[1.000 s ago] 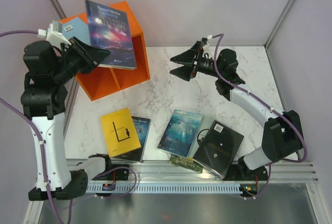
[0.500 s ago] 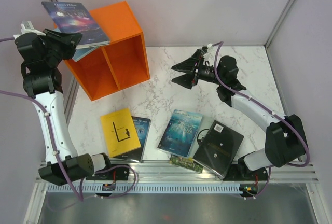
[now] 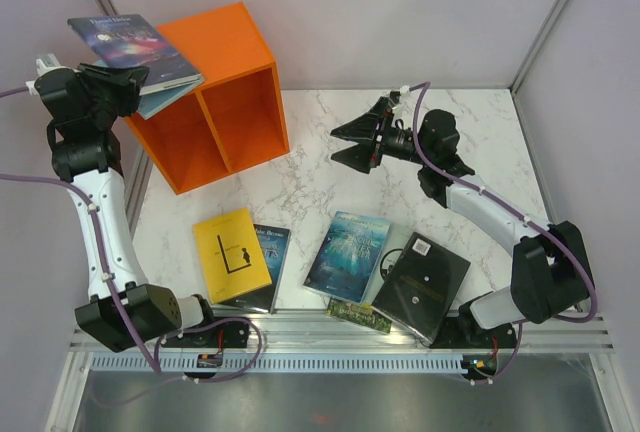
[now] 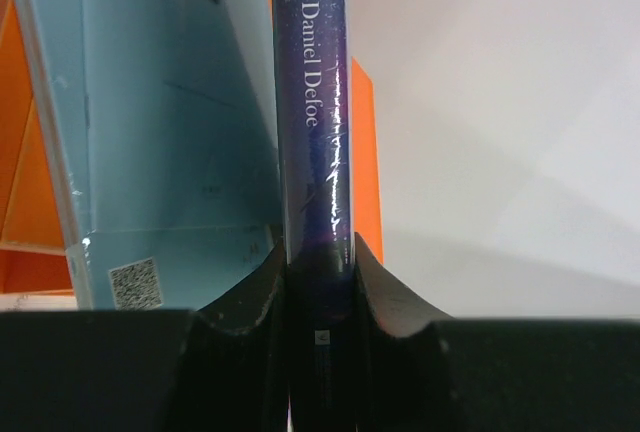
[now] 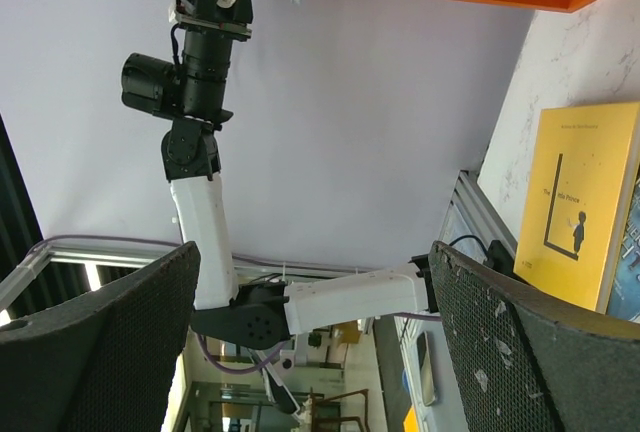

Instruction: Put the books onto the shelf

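Observation:
My left gripper (image 3: 118, 80) is shut on the spine of the purple galaxy book (image 3: 135, 44), which it holds high over the upper left corner of the orange shelf (image 3: 225, 62). In the left wrist view the spine (image 4: 312, 122) runs up between the fingers (image 4: 250, 287). A light blue book (image 4: 170, 142) lies beside it, outside the jaws. My right gripper (image 3: 345, 142) hangs open and empty over the table's middle, facing the shelf. Yellow (image 3: 232, 254), dark blue (image 3: 272, 252), teal (image 3: 348, 255), black (image 3: 422, 287) and green-gold (image 3: 360, 315) books lie flat near the front.
The shelf stands at the back left of the marble table (image 3: 480, 132) with both compartments facing front. The yellow book overlaps the dark blue one. The black book partly covers the green-gold one at the metal rail (image 3: 560, 327). Grey walls close in the back and sides.
My left arm has swung the galaxy book from in front of the shelf's top to the left, above the shelf's left corner. The right gripper has shifted only slightly.

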{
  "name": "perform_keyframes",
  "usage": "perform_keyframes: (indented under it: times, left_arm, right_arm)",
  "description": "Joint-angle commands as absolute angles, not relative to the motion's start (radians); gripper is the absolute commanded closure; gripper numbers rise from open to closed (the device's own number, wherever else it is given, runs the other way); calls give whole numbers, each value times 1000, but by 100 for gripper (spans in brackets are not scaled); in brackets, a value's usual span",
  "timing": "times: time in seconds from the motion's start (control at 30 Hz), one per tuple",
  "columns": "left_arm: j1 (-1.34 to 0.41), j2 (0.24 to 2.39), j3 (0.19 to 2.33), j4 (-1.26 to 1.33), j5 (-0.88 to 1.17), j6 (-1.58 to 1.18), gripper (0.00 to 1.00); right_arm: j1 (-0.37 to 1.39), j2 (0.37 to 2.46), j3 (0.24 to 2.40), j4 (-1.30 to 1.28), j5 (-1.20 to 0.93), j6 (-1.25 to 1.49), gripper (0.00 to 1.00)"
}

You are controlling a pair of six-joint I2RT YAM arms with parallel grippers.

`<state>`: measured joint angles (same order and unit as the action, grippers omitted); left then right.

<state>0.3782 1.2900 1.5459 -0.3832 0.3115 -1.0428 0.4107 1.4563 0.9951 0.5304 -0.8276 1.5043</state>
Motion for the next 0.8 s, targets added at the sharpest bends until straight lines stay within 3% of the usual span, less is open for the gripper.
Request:
perform_keyframes:
  times: [0.0,0.33,0.4,0.43,0.53,0.77]
  left_arm:
    - [380,1224,1507,-224,281,-1036,97]
    - [380,1229,1425,-282,270,-997,84]
    - [380,1232,1433,-301,247,-988,72]
    - [379,1233,1436,-307,244,-977,57]
    - [382,1253,1462,-354,232,-945,33]
    - [379,1351,1690,-678,132,-792,20]
  right_arm:
    - [420,1466,1002,586,-838,1503,2]
    - [433,1493,1003,586,-833,1500,2]
    - [433,1493,1002,583,-833,1499,2]
    - [433,1493,1000,581,-833,1497,2]
    - [433,1491,996,572,-831,1491,2]
    - [434,1494,997,551,-833,1480,2]
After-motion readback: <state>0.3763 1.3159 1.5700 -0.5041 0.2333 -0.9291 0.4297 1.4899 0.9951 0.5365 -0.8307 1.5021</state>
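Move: Just ahead of the left hand, about 7 cm out, 2 cm left and 5 cm lower, is the middle of the light blue book already lying on the shelf. The held purple book reaches about 7 cm forward and 4 cm left to its middle, some 2 cm above the hand. The shelf top's middle is about 11 cm ahead, 4 cm right and 6 cm down. From the right hand, the light blue book is some 17 cm forward, 41 cm left and 6 cm higher. Lowering the purple book about 1.5 cm at first, the left hand still pinches it by the spine near its lower corner and lays it down over the light blue book. Then the fingers open wide and let go, while the hand sinks about as far again, drifts a centimetre or two left and tips slightly downward. ##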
